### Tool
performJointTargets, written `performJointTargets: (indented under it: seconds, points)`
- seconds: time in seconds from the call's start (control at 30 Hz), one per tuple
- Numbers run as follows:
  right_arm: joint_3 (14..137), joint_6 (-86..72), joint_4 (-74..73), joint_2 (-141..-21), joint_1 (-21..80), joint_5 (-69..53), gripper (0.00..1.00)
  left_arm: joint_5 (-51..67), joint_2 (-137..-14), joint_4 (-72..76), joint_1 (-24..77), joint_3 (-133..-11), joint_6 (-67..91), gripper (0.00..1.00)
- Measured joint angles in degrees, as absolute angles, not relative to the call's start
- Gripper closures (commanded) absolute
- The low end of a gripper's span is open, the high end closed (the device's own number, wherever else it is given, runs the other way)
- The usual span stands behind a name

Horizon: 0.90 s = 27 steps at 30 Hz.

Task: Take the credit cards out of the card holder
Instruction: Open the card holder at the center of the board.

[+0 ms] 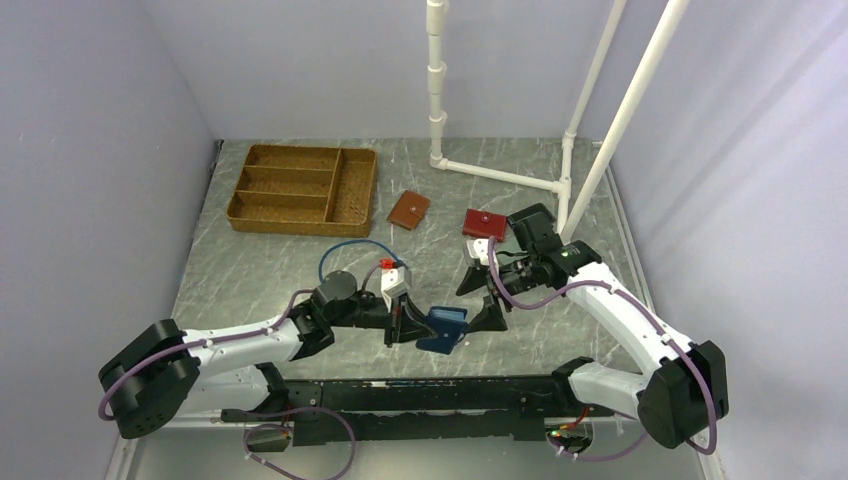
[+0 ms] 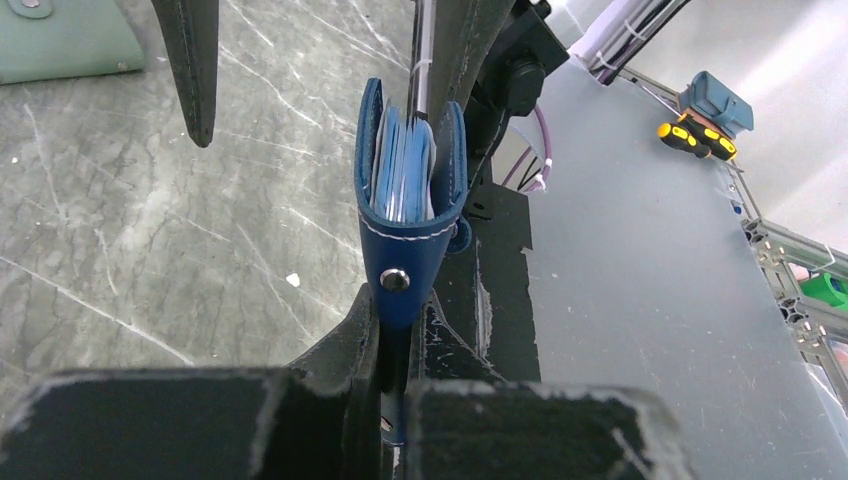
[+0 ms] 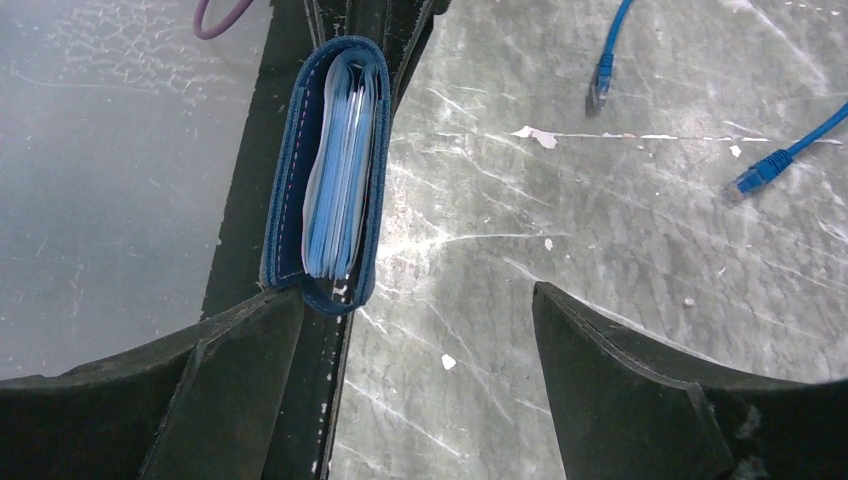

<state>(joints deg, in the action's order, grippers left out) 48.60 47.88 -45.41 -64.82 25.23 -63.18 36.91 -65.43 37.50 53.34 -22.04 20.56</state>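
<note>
The card holder [image 1: 443,330], a navy blue wallet, is held off the table near the front edge. My left gripper [image 1: 400,322] is shut on its snap-tab end [image 2: 397,285]. Its two covers gape a little, and the pale edges of the credit cards [image 2: 402,170] show packed between them. My right gripper [image 1: 482,300] faces the wallet's other end and is open. In the right wrist view the card holder [image 3: 285,180] sits just past the tip of one of its fingers [image 3: 240,370]. The credit cards [image 3: 340,170] remain inside, and the other finger [image 3: 620,390] stands well clear.
A wicker divided tray [image 1: 300,185] sits at the back left. A tan-brown wallet [image 1: 408,210] and a red wallet [image 1: 484,223] lie mid-table. A white pipe frame [image 1: 500,175] rises at the back right. A blue cable [image 3: 770,165] lies loose on the marble top.
</note>
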Motion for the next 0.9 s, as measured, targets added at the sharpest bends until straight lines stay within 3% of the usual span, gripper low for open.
performJointTargets:
  seconds: [0.5, 0.7, 0.9]
  points:
    - [48.6, 50.8, -46.9, -65.3, 26.8, -63.4, 0.16, 39.2, -65.5, 44.9, 53.3, -19.9, 20.8, 1.00]
    - [48.6, 51.0, -46.9, -65.3, 27.0, -63.4, 0.26, 39.3, -65.6, 45.4, 53.3, -19.9, 20.9, 1.00]
    - [48.6, 50.6, -46.8, -65.8, 27.8, -63.2, 0.45, 39.9, -67.9, 47.8, 53.3, -19.9, 22.0, 1.00]
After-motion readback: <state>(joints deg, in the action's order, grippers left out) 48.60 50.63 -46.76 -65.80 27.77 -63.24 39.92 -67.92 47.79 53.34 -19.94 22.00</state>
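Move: The left fingers already grip the card holder by its spine, its middle about 4 cm to their right and level with them, cards facing right. From the open right hand, that middle is about 4 cm left and 3 cm back, at about the same height. On the table some 15 cm below the right hand lie the green holder, 15 cm ahead and 14 cm right, and the red holder, about 24 cm ahead and 6 cm right. The right hand eases back about 1 cm, with a slight drift to its left and down, bringing its nearer fingertip up to the open, card-side edge of the blue card holder, while its wide-open fingers only late begin to close, to about two thirds. The left hand keeps its pinch on the spine and lifts the card holder about 1 cm while easing slightly back, tilting its fingertips up some 5 degrees to meet the right fingers. ##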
